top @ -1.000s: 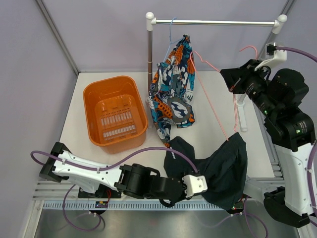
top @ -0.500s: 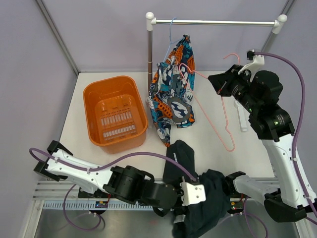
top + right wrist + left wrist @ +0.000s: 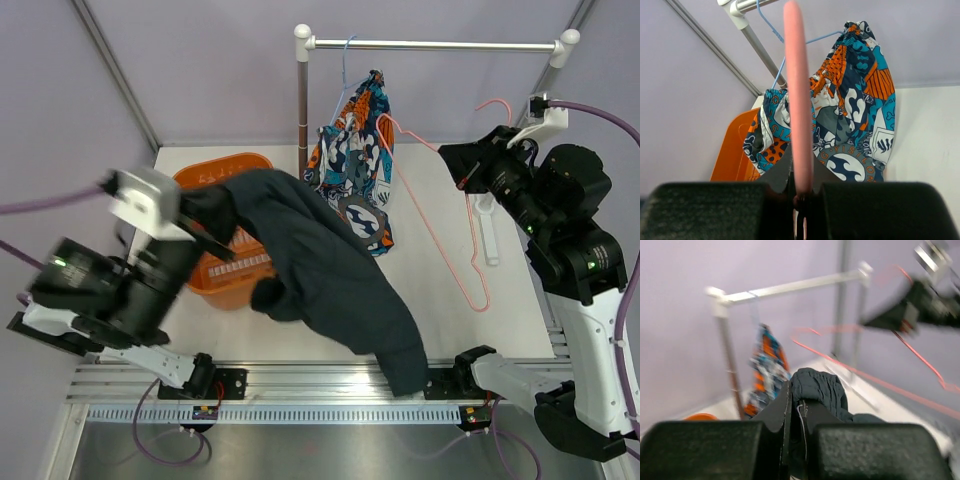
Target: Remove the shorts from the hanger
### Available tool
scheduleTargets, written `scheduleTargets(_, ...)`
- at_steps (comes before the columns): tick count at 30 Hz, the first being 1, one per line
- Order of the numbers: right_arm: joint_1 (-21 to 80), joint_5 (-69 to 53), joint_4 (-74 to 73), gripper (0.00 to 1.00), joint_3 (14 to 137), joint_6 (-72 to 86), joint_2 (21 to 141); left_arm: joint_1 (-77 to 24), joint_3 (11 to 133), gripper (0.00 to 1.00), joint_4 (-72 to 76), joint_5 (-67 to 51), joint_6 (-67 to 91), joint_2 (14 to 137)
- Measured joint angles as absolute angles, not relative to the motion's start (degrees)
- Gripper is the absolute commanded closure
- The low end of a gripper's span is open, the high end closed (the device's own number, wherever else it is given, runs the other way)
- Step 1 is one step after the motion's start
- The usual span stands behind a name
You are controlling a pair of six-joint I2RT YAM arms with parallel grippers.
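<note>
The dark navy shorts [image 3: 320, 270] are off the pink hanger [image 3: 476, 303] and stretch from over the orange basket down to the table's front edge. My left gripper [image 3: 197, 215] is raised at the left, blurred, and shut on one end of them. In the left wrist view a fold of the shorts [image 3: 820, 390] bulges out between the shut jaws of the left gripper [image 3: 797, 390]. At the right, my right gripper [image 3: 457, 162] is shut on the hanger's wire and holds it in the air. The right wrist view shows the hanger [image 3: 797, 100] rising from the right gripper [image 3: 801, 187].
Patterned blue-orange shorts [image 3: 350, 165] hang on a blue hanger from the rail [image 3: 430, 45], beside its post [image 3: 302, 100]. The orange basket [image 3: 215, 180] stands at the left, partly under the dark shorts. Purple walls close in the table on three sides.
My left arm swung from the near edge up and to the left, dragging the dark shorts over the basket. The hanger came free of them and shifted slightly with the right gripper.
</note>
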State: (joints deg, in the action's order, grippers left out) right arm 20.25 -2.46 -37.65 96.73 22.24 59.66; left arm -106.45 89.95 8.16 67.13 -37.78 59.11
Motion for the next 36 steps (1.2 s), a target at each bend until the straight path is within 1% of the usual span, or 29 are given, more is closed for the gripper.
scheduleTargets(2,20.25,-2.33,-39.31,1.0,97.73,21.65,59.9,-103.72,94.72,1.0,19.7,68.01,-48.77,59.46)
scheduleTargets(5,20.25,-1.96,-41.1,1.0,99.26,20.64,60.12,-98.39,102.06,1.0,29.82,67.4,-58.92,61.32)
scheduleTargets(9,20.25,-1.17,-43.18,1.0,101.47,19.46,60.12,-90.96,111.55,1.0,32.1,64.79,-64.27,64.75)
scheduleTargets(12,20.25,-0.95,-43.38,1.0,102.02,18.74,59.83,-84.18,114.52,1.0,30.02,62.19,-64.07,66.65)
scheduleTargets(15,20.25,-0.95,-43.99,1.0,102.02,18.2,59.61,-74.83,113.06,1.0,23.4,59.64,-57.69,67.13)
scheduleTargets(18,20.25,-0.93,-44.47,1.0,101.97,17.91,59.61,-61.69,109.54,1.0,10.98,54.35,-44.73,67.26)
scheduleTargets(22,20.25,-0.95,-44.88,1.0,101.97,17.72,59.61,-42.0,106.26,1.0,-6.76,42.04,-24.99,70.04)
scheduleTargets(26,20.25,-0.93,-44.97,1.0,101.89,17.56,59.55,-29.63,104.18,1.0,-18.48,30.65,-10.33,75.68)
scheduleTargets(28,20.25,-0.93,-45.01,1.0,101.69,17.41,59.33,-26.68,102.83,1.0,-22.74,26.94,-5.58,77.91)
scheduleTargets(31,20.25,-0.93,-45.34,1.0,101.45,17.08,59.0,-24.77,102.61,1.0,-28.77,23.2,0.32,81.01)
scheduleTargets(34,20.25,-0.93,-45.36,1.0,100.97,16.91,58.61,-23.86,102.04,1.0,-32.38,21.61,6.35,82.13)
scheduleTargets(36,20.25,-0.93,-45.36,1.0,100.44,16.88,58.37,-23.55,99.33,1.0,-32.58,21.47,10.09,81.06)
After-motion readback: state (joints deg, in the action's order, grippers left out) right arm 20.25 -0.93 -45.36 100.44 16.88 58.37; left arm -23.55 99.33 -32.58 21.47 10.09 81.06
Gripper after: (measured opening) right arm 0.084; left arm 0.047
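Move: The left gripper, high up and pinching the black shorts, has the orange bin about 26 cm ahead, 13 cm to its left and 48 cm below. The rack's left post stands about 35 cm ahead and 3 cm right, and the patterned shorts hang some 33 cm ahead and 14 cm right, their middle 28 cm lower. From the right gripper the bin is about 11 cm ahead, 43 cm left and 42 cm below. Keep the black shorts pinched and swing the left gripper left and up in a quick arc, easing forward, then throw the reach forward and sharply down over the orange bin, dropping some 28 cm from the top. Turn the hand about 30 degrees counter-clockwise and finally tip the fingers downward. Hold the pink hanger in the right gripper, drawing back and right 2–3 cm. ##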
